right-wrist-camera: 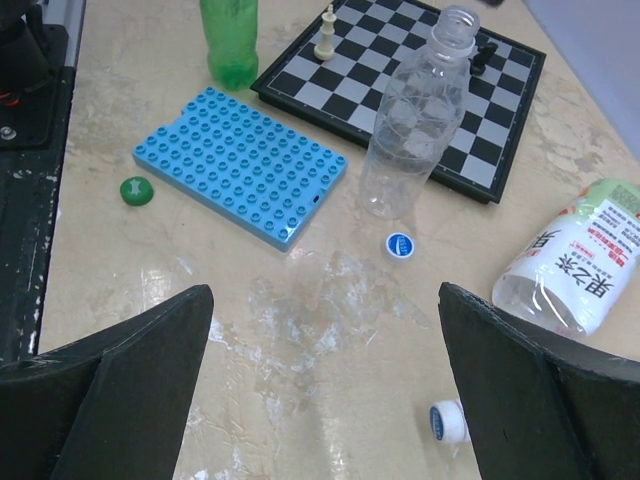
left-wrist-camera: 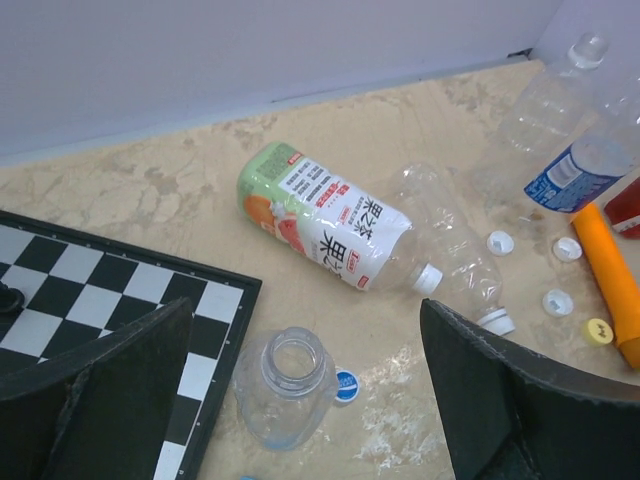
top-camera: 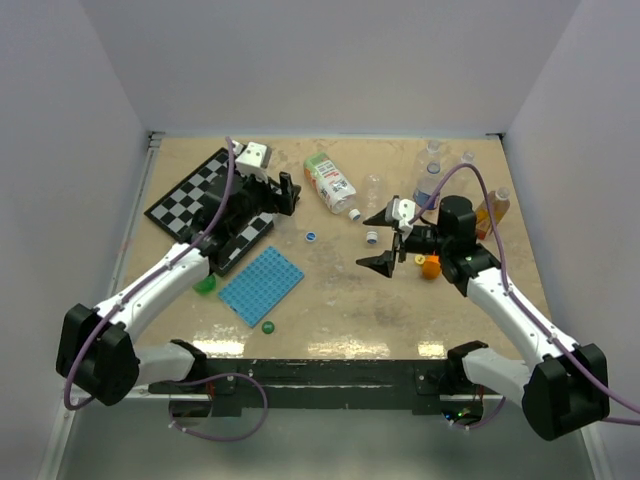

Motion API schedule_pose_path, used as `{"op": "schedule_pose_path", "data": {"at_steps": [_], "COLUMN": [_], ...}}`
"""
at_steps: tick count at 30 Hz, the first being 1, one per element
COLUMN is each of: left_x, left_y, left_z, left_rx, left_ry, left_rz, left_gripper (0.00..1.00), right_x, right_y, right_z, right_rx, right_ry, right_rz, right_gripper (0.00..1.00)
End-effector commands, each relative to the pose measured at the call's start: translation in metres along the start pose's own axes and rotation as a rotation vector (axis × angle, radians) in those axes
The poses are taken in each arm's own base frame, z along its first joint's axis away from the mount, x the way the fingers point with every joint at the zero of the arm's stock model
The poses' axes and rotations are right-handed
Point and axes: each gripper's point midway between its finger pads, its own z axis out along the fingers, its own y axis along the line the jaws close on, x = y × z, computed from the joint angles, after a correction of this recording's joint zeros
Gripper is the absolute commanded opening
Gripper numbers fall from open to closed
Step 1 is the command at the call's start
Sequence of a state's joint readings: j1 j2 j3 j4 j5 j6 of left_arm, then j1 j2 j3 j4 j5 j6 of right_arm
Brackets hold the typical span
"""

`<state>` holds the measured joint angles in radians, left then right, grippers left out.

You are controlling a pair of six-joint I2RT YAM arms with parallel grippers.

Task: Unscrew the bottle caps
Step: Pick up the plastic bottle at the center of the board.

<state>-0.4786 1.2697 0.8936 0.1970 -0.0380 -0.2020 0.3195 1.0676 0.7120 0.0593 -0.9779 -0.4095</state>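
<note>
My left gripper (top-camera: pixel 289 196) is open and empty above an upright clear bottle (left-wrist-camera: pixel 285 385) with an uncapped neck; the bottle also shows in the right wrist view (right-wrist-camera: pixel 415 120). A loose blue cap (left-wrist-camera: pixel 346 385) lies beside its base. A labelled bottle (left-wrist-camera: pixel 325 220) lies on its side with a white cap (left-wrist-camera: pixel 427 278) on. A clear bottle (left-wrist-camera: pixel 450 240) lies next to it with a white cap (left-wrist-camera: pixel 497 321) on. My right gripper (top-camera: pixel 381 240) is open and empty over bare table, with a white-and-blue cap (right-wrist-camera: pixel 447 421) near its right finger.
A chessboard (top-camera: pixel 195 200) and a blue studded plate (top-camera: pixel 260 285) lie at the left, with a green bottle (right-wrist-camera: pixel 230 40) and a green cap (right-wrist-camera: pixel 135 190). Several bottles (left-wrist-camera: pixel 575 170), loose white caps (left-wrist-camera: pixel 500 242) and an orange carrot toy (left-wrist-camera: pixel 610 280) crowd the back right.
</note>
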Motion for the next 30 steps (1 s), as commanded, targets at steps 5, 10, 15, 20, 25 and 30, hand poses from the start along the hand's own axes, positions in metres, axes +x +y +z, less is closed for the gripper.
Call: {"op": "schedule_pose_path", "data": {"at_steps": [5, 10, 15, 20, 25, 30], "left_x": [-0.087, -0.105, -0.092, -0.065, -0.042, -0.030], "left_y": [-0.009, -0.004, -0.001, -0.003, -0.011, -0.013], "left_z": [-0.041, -0.067, -0.092, -0.112, -0.128, -0.134], "left_rx": [0.014, -0.009, -0.009, 0.040, 0.116, 0.138], "left_ry": [-0.138, -0.184, -0.162, -0.157, -0.217, -0.219], "left_rz": [0.035, 0.068, 0.105, 0.164, 0.200, 0.201], "left_gripper": [1.00, 1.00, 1.00, 1.00, 1.00, 1.00], "right_x": [-0.030, -0.020, -0.006, 0.003, 0.018, 0.022], "right_y": [-0.021, -0.028, -0.044, -0.061, -0.084, -0.096], "right_z": [-0.013, -0.014, -0.016, -0.024, -0.037, -0.035], "right_rx": [0.102, 0.111, 0.179, 0.283, 0.454, 0.510], "right_ry": [-0.048, -0.039, 0.000, 0.084, 0.186, 0.226], "right_rz": [-0.010, 0.036, 0.064, 0.105, 0.268, 0.419], "right_gripper": [0.98, 0.98, 0.98, 0.98, 0.98, 0.98]}}
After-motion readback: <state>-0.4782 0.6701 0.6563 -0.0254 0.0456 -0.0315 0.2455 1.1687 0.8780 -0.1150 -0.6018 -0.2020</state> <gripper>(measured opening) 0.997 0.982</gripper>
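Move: About 20 cm ahead of the right hand, 4 cm to its right and some 17 cm below, the clear plastic bottle lies on its side, white cap nearest. The juice bottle lies about 29 cm ahead and 8 cm left of this hand. The blue-marked cap is about 13 cm ahead and 14 cm left, the upper loose white cap 20 cm ahead and 12 cm right. From the left hand the clear bottle is some 12 cm ahead and 22 cm right, well below. Swinging in towards the lying clear bottle, the right hand goes forward about 7 cm and to its right about 5 cm, staying near the same height; its wrist turns some 25 degrees clockwise and tips the open fingers down. The open left hand backs off from the standing uncapped bottle, back about 11 cm and a little left, arcing up and then down again. ##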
